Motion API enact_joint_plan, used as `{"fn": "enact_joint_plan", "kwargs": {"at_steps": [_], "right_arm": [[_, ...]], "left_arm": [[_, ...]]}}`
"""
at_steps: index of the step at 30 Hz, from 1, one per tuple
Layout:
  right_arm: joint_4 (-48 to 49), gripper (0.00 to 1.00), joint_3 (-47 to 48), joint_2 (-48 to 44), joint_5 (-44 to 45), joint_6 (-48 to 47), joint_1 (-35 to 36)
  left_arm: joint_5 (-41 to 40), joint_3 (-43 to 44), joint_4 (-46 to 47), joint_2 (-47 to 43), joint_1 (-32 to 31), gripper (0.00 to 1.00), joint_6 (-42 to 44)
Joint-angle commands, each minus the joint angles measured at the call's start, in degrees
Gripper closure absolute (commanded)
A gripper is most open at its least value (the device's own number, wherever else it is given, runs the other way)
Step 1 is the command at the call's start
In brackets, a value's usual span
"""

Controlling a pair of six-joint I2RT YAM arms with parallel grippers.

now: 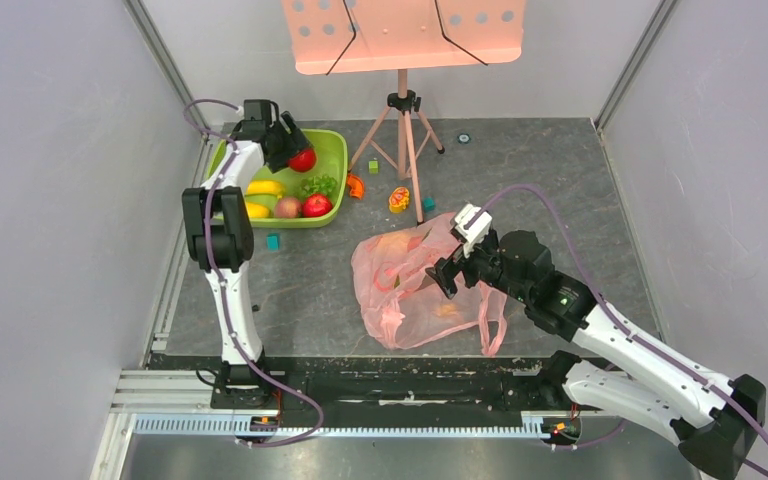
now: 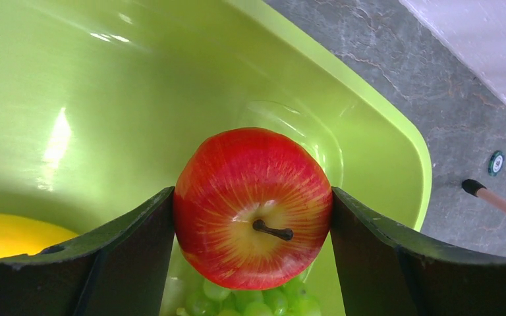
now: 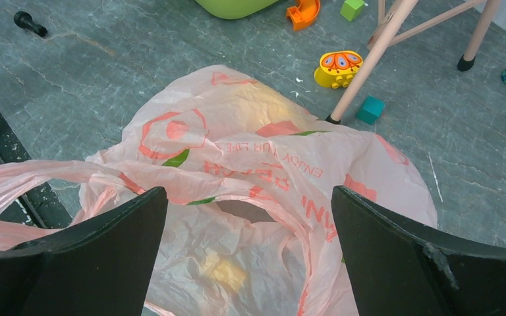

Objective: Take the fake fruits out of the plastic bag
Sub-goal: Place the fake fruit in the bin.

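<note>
My left gripper (image 1: 298,153) is shut on a red apple (image 2: 253,204), held stem toward the camera above the back of the lime-green basin (image 2: 105,99). Green grapes (image 2: 250,304) and a yellow fruit (image 2: 6,234) lie below it. In the top view the basin (image 1: 332,145) also holds a banana (image 1: 265,187), a peach (image 1: 287,206) and a second red apple (image 1: 316,205). The pink plastic bag (image 1: 410,285) lies crumpled on the floor. My right gripper (image 1: 447,272) hovers open over the bag's mouth (image 3: 263,214), nothing between its fingers. A yellowish shape (image 3: 227,273) shows dimly through the film.
A pink music stand's tripod (image 1: 403,130) stands just behind the bag. Small toys lie around it: an orange piece (image 1: 355,186), a yellow butterfly toy (image 3: 338,68), teal cubes (image 1: 273,241) (image 3: 369,109), a green cube (image 1: 373,166). Walls close in on both sides.
</note>
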Motion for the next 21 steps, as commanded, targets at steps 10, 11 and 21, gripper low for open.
{"fn": "enact_joint_plan", "kwargs": {"at_steps": [10,11,21], "right_arm": [[1.21,0.02,-1.17,-0.53,0.84,-1.36,-0.11],[1.14,0.01,-1.16,-0.57,0.84,-1.4,-0.1],[0.41,0.02,-1.01,-1.36,0.84,-1.31,-0.06]], "left_arm": [[2.46,5.35,3.86,4.6,-4.56,0.36,1.76],[2.39,5.35,3.84,4.7,-4.56,0.34,1.82],[2.58,6.14,2.72,5.05,-4.58,0.16,2.44]]}}
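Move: The left hand already holds a red apple over the bin, whose middle lies about 8 cm to its left, 1 cm back and some 5 cm below. The grapes sit roughly 3 cm right, 3 cm back and 7 cm below; the other red apple 3 cm right, 9 cm back and 5 cm below. The banana is about 11 cm left, 4 cm back and 6 cm below. From the right hand, the bin's middle is some 35 cm ahead, 42 cm left and 17 cm down. The held red apple is carried to the right inside the bin, about 6 cm towards its right wall, sinking slightly on the way beside the far edge of the grapes. The left hand then all but stops there, having turned some 5 degrees clockwise, fingers still closed around the apple's sides. ##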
